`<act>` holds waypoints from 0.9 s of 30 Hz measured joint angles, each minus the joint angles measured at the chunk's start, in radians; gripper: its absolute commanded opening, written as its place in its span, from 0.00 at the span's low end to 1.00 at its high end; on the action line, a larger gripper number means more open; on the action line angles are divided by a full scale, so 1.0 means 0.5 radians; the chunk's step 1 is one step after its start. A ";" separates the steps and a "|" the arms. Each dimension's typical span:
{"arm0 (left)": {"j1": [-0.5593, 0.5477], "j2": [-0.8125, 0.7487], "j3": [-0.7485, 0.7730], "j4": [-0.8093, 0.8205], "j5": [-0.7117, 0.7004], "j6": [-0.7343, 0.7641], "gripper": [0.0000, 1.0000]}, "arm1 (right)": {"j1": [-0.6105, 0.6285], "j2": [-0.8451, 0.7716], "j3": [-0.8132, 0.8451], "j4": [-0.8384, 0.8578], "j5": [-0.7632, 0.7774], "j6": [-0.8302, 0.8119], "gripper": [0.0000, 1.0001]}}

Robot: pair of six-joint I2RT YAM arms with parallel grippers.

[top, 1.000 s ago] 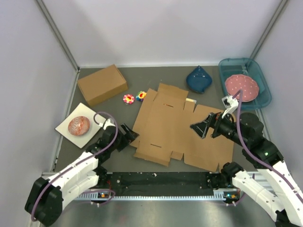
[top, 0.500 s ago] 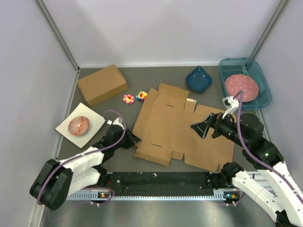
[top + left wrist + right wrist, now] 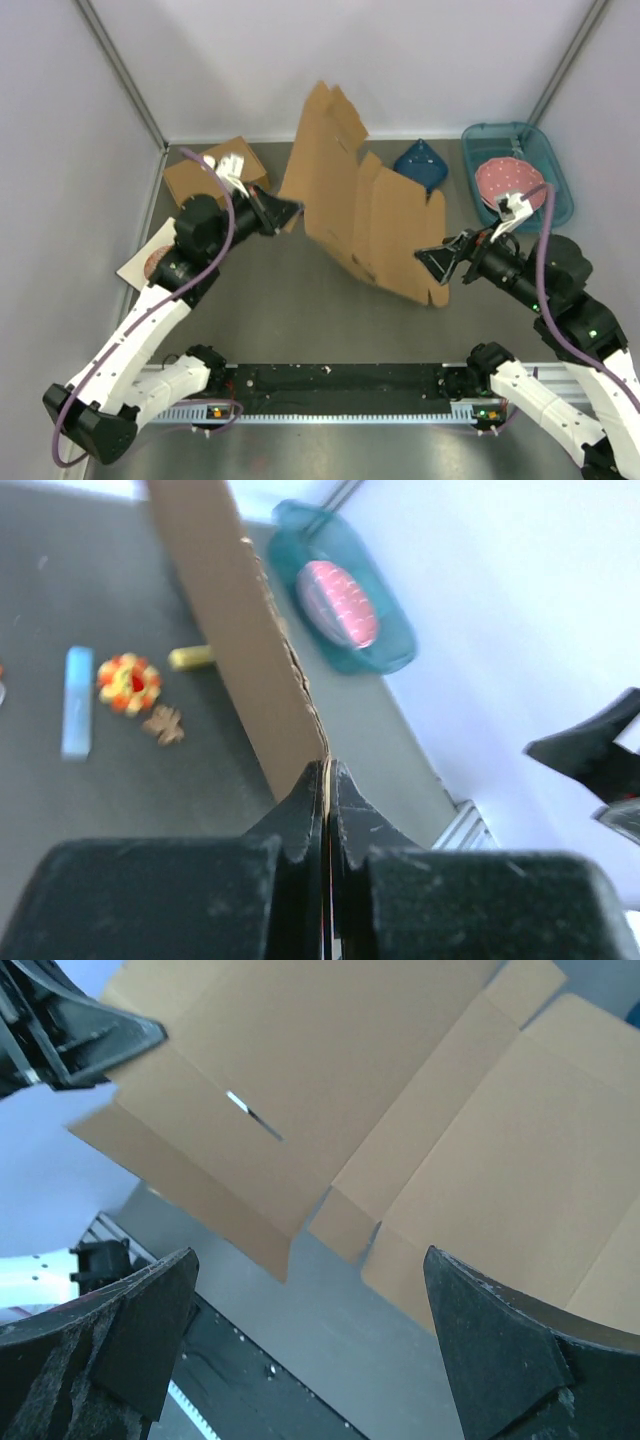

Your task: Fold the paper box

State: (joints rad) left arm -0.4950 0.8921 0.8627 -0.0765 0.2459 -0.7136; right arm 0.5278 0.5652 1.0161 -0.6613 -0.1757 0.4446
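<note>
The paper box is a flat brown die-cut sheet with flaps and slits. It hangs raised and steeply tilted above the table's middle, its lower right corner low near my right gripper. My left gripper is shut on the sheet's left edge. In the left wrist view the cardboard runs edge-on into the closed left gripper. My right gripper stands open just in front of the sheet's lower right part, touching nothing. The right wrist view shows the sheet beyond the wide right gripper.
A chunkier ready-made brown box sits at the back left, partly behind my left arm. A teal tray holding a pink plate is back right, a dark blue object beside it. Small toys lie under the raised sheet.
My left gripper shut on the sheet's left edge and swung it up off the table to a steep tilt. My right gripper stayed open, rising slightly.
</note>
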 measured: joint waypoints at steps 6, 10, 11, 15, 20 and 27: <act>0.016 0.247 0.739 -0.112 0.407 0.112 0.00 | 0.000 -0.025 0.186 -0.021 0.001 -0.017 0.96; 0.015 0.355 1.025 -0.230 0.732 0.123 0.00 | -0.001 -0.092 0.216 -0.053 -0.005 -0.015 0.96; 0.015 0.368 1.064 -0.243 0.809 0.114 0.00 | -0.001 -0.109 0.225 -0.069 -0.005 -0.015 0.96; 0.015 0.388 1.126 -0.204 1.120 0.009 0.00 | 0.000 -0.162 0.269 -0.087 -0.015 -0.014 0.96; 0.038 0.465 1.198 -0.192 1.434 -0.025 0.00 | -0.001 -0.187 0.331 -0.091 -0.042 -0.013 0.96; 0.542 0.796 0.997 0.347 1.774 -0.278 0.11 | 0.000 -0.212 0.340 -0.130 -0.065 -0.014 0.96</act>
State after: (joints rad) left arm -0.2237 1.2900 1.3613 0.0971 1.1328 -0.8524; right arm 0.5278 0.4591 1.1858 -0.7265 -0.2081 0.4377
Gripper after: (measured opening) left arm 0.030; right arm 0.963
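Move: The left fingers already pinch the paper box's near-left edge. The box's middle hangs roughly 11 cm right of that hand, 3 cm ahead and 6 cm lower; from the empty right hand it is some 12 cm ahead and 8 cm left, 7 cm lower. Open table lies about 28 cm below the left hand, 11 cm right and 3 cm back. On it, the flower toy is around 9 cm ahead and 8 cm right, the blue tray 18 cm ahead and 25 cm right. Still pinching the paper box by its edge, the left hand hoists it about 17 cm while drawing back some 9 cm, turning clockwise nearly 40 degrees and tipping up slightly. It then swings forward again by as much, easing right-to-left a little and sinking about 5 cm. The right hand, wide open, rises 7 cm and backs off 5 cm. ##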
